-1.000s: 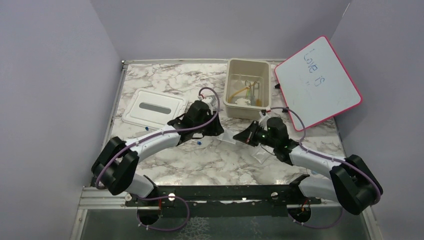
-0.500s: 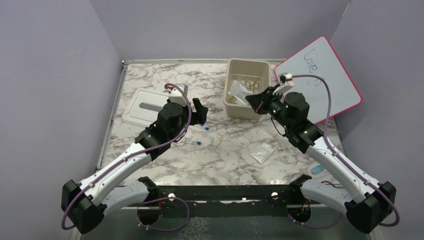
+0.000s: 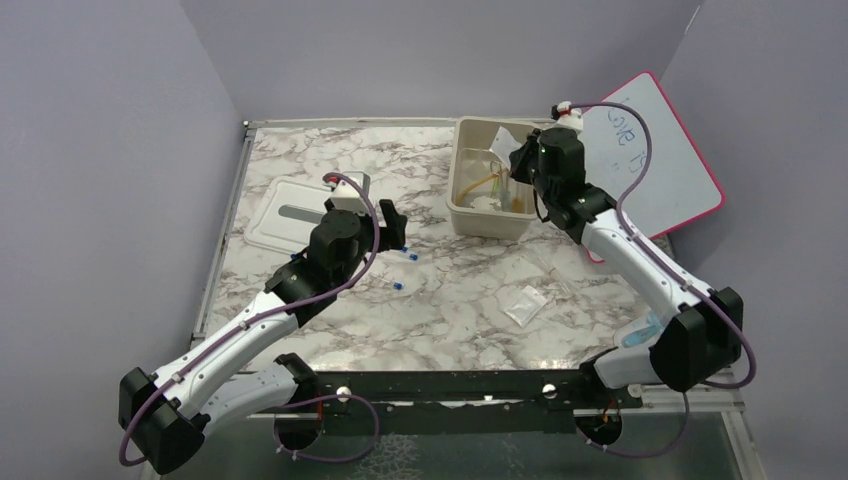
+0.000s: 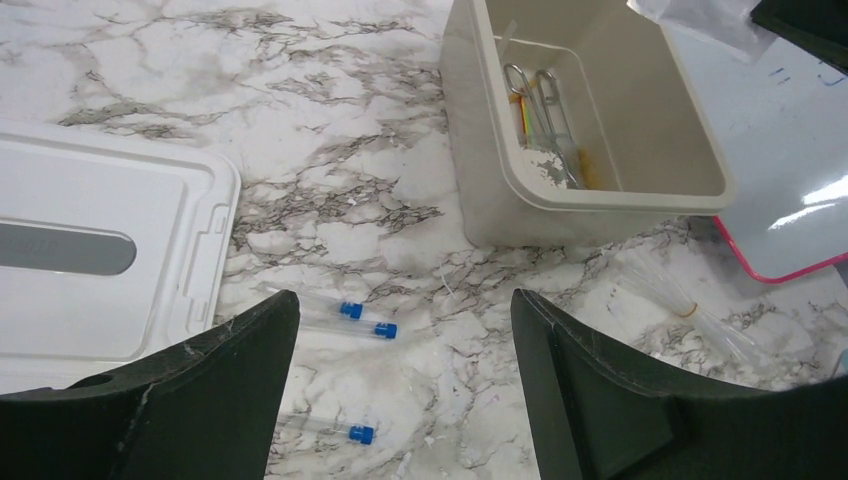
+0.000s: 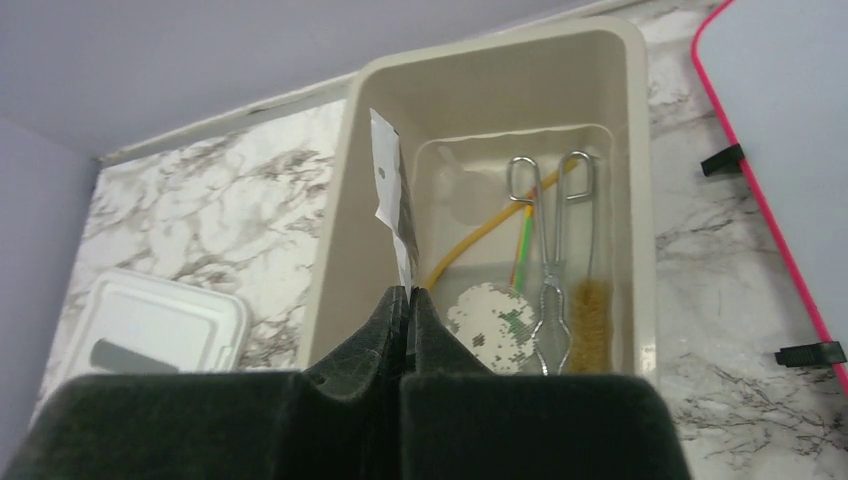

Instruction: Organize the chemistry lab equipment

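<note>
My right gripper [image 3: 519, 157] is shut on a clear plastic packet [image 5: 392, 195] and holds it over the beige tub [image 3: 493, 218]. The tub holds an amber rubber tube [image 5: 480, 235], metal tongs [image 5: 555, 260], a brush [image 5: 592, 320], coloured sticks [image 5: 522, 250] and a bagged round dish [image 5: 488, 312]. My left gripper [image 4: 405, 320] is open and empty above the table. Three blue-capped clear tubes lie below it, two side by side [image 4: 335, 310] and one nearer [image 4: 335, 430]. Another packet [image 3: 524, 303] lies on the table.
The white lid [image 3: 300, 215] lies flat at the left. The pink-framed whiteboard [image 3: 660, 170] leans at the right, beside the tub. A thin clear bag with a yellow band [image 4: 680, 305] lies in front of the tub. A small blue thing [image 3: 640, 330] lies by the right arm's base.
My right gripper has risen from the table with the packet and moved back over the tub. My left gripper has risen and moved left, away from the tub's front.
</note>
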Robot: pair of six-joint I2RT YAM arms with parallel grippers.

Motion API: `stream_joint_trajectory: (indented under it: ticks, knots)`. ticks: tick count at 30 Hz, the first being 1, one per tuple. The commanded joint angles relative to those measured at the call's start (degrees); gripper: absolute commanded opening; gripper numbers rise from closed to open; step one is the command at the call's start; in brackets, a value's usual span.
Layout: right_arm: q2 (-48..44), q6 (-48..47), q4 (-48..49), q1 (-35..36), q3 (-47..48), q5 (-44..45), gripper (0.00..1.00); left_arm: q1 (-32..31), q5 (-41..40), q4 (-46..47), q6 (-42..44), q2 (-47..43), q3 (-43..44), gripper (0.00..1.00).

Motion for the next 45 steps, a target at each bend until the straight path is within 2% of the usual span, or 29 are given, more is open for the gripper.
stream_joint_trajectory:
  ticks: [1, 5, 15, 23, 27, 32, 36, 40, 45]
  knots:
    - [7.0, 2.5, -2.1, -3.4, 3.1, 0.8, 0.0, -0.1, -1.2, -1.7, 0.8, 0.1, 1.5, 0.81]
    - [13.3, 3.8, -2.8, -4.7, 4.5, 1.2, 0.01, -0.1, -0.9, -2.0, 0.2, 0.2, 1.4, 0.8]
    - [20.5, 6.0, -0.3, -5.3, 4.1, -1.1, 0.02, -0.1, 0.5, -3.3, 0.2, 1.8, 1.8, 0.81]
    - [23.3, 10.2, 0.2, -5.4, 4.0, -4.8, 0.01, -0.1, 0.5, -3.5, 0.0, 3.0, 1.7, 0.81]
    - [24.2, 14.0, -1.8, -5.5, 3.9, -3.2, 0.04, -0.1, 0.8, -3.6, 0.1, 3.7, 2.0, 0.81]
    - [21.3, 14.0, -3.5, -5.5, 2.7, 0.8, 0.25, -0.1, 0.5, -3.8, 0.2, 3.9, 2.2, 0.81]
    - [15.9, 11.5, -4.5, -5.5, 1.9, 1.0, 0.34, -0.1, 0.6, -3.8, 0.3, 4.3, 2.4, 0.81]
    - [9.3, 8.1, -6.7, -5.5, 1.0, -0.1, 0.36, -0.1, 1.3, -3.9, 0.0, 4.8, 2.6, 0.81]
    - [0.1, 5.5, -14.8, -5.4, -1.0, -1.7, 0.37, -0.1, 5.5, -2.1, -0.9, 5.2, 2.4, 0.82]
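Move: The bin I'm taking the held white packet to is centred about 8 cm ahead of my right hand, 2 cm left and 20 cm below. On its floor, some 25 cm down, the perforated white disc lies about 4 cm ahead and 4 cm left, and the tongs about 9 cm straight ahead. The other packet is on the table, 15 cm back and 3 cm right. From my left hand the bin is about 20 cm ahead, 24 cm right and 16 cm below. I lower the pinched packet about 16 cm down into the bin with my right hand, easing some 5 cm forward and tipping the fingers down about 20 degrees. There I open the fingers part-way, let the packet go, then rise about 9 cm and draw back 4. My empty, open left hand sinks nearly 4 cm over the table meanwhile. ##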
